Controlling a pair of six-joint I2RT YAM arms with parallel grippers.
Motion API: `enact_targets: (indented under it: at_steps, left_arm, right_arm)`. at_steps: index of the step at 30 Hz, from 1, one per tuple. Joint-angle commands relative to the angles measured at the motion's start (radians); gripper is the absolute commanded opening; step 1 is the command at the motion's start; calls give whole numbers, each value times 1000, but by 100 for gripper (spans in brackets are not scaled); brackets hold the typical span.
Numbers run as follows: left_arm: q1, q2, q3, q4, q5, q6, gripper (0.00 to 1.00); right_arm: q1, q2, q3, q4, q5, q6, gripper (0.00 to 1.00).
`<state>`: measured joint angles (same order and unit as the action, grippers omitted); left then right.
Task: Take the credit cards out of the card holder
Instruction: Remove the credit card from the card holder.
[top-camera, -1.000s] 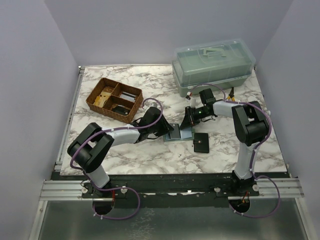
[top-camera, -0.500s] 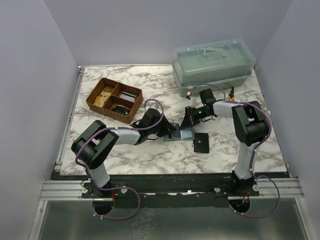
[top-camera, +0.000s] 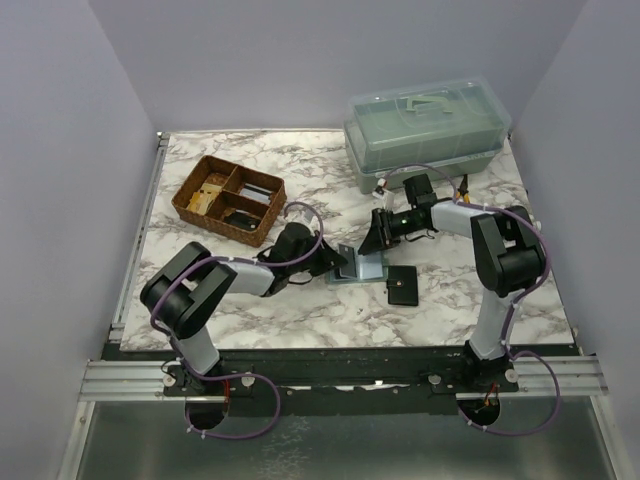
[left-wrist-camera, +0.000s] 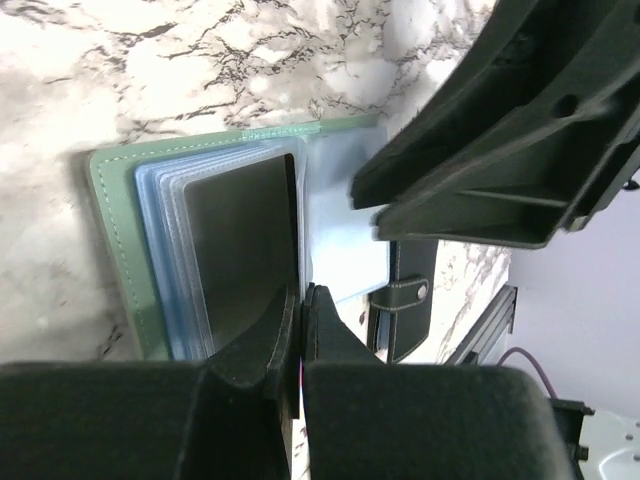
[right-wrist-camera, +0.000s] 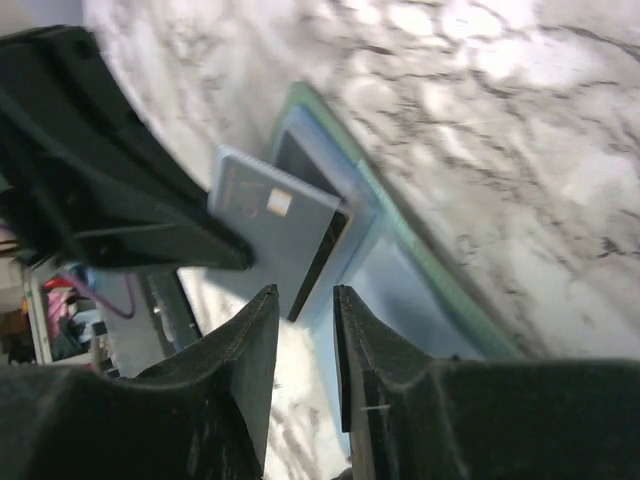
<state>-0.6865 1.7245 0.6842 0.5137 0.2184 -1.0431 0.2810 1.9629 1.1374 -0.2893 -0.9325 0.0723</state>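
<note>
The sage-green card holder (top-camera: 363, 268) lies open on the marble between my two grippers. Its clear sleeves (left-wrist-camera: 165, 250) fan out in the left wrist view. A dark grey credit card (right-wrist-camera: 270, 215) with a chip sticks up, tilted, out of a sleeve. My left gripper (left-wrist-camera: 302, 292) is shut on that card's edge, and its fingers (right-wrist-camera: 130, 215) overlap the card's left side in the right wrist view. Just short of the card, my right gripper (right-wrist-camera: 305, 292) is open by a narrow gap with nothing between its fingers. The tan-brown card is out of view.
A black snap wallet (top-camera: 402, 285) lies just right of the card holder, seen too as the black wallet (left-wrist-camera: 405, 305) in the left wrist view. A wicker basket (top-camera: 228, 199) with compartments stands at the back left. A clear lidded bin (top-camera: 427, 128) stands at the back right.
My left jaws have shut on the card. My right jaws have parted, and the right gripper has drawn back a little from the holder.
</note>
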Motion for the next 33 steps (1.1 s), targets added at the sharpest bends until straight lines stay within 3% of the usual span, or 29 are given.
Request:
enact_targets:
  at_steps: [1, 5, 10, 13, 20, 33]
  left_arm:
    - [11, -93, -133, 285, 34, 20, 0]
    - [9, -142, -199, 461, 44, -7, 0]
    - [7, -223, -225, 533, 31, 14, 0]
    - [6, -246, -232, 567, 24, 30, 0]
    - [6, -250, -245, 628, 33, 17, 0]
    - [-10, -79, -209, 917, 153, -153, 0]
  right_arm:
    - [-26, -111, -42, 76, -219, 39, 38]
    - [-25, -148, -87, 184, -347, 130, 44]
    - [-20, -199, -159, 425, -495, 324, 51]
    - [-8, -218, -193, 490, -489, 381, 54]
    - [-8, -215, -160, 359, -384, 295, 55]
    - [-8, -270, -235, 659, -510, 535, 54]
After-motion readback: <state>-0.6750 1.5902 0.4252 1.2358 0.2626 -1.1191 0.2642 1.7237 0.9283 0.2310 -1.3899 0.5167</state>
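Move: The left fingers are already shut on the sleeve edge of the card in the green card holder; the card's middle is about 2 cm ahead of them, 1 cm lower. The open holder's middle lies some 3 cm to their right, level ahead and 3 cm below, the black card holder about 14 cm right and 6 back. From the right hand the card is roughly 5 cm left and 3 back, the green holder's middle 2 left and 4 back, the black one 9 right and 9 back. Both hands climb side by side about 12 cm, the left keeping its pinch on the card's sleeve after first drawing back and left 2 cm, its fingers tipping up some 30 degrees to nearly level. The right, pointing left, also comes back 5 cm, levels its fingers and opens them wider, bringing the gap up to the card's near end. ##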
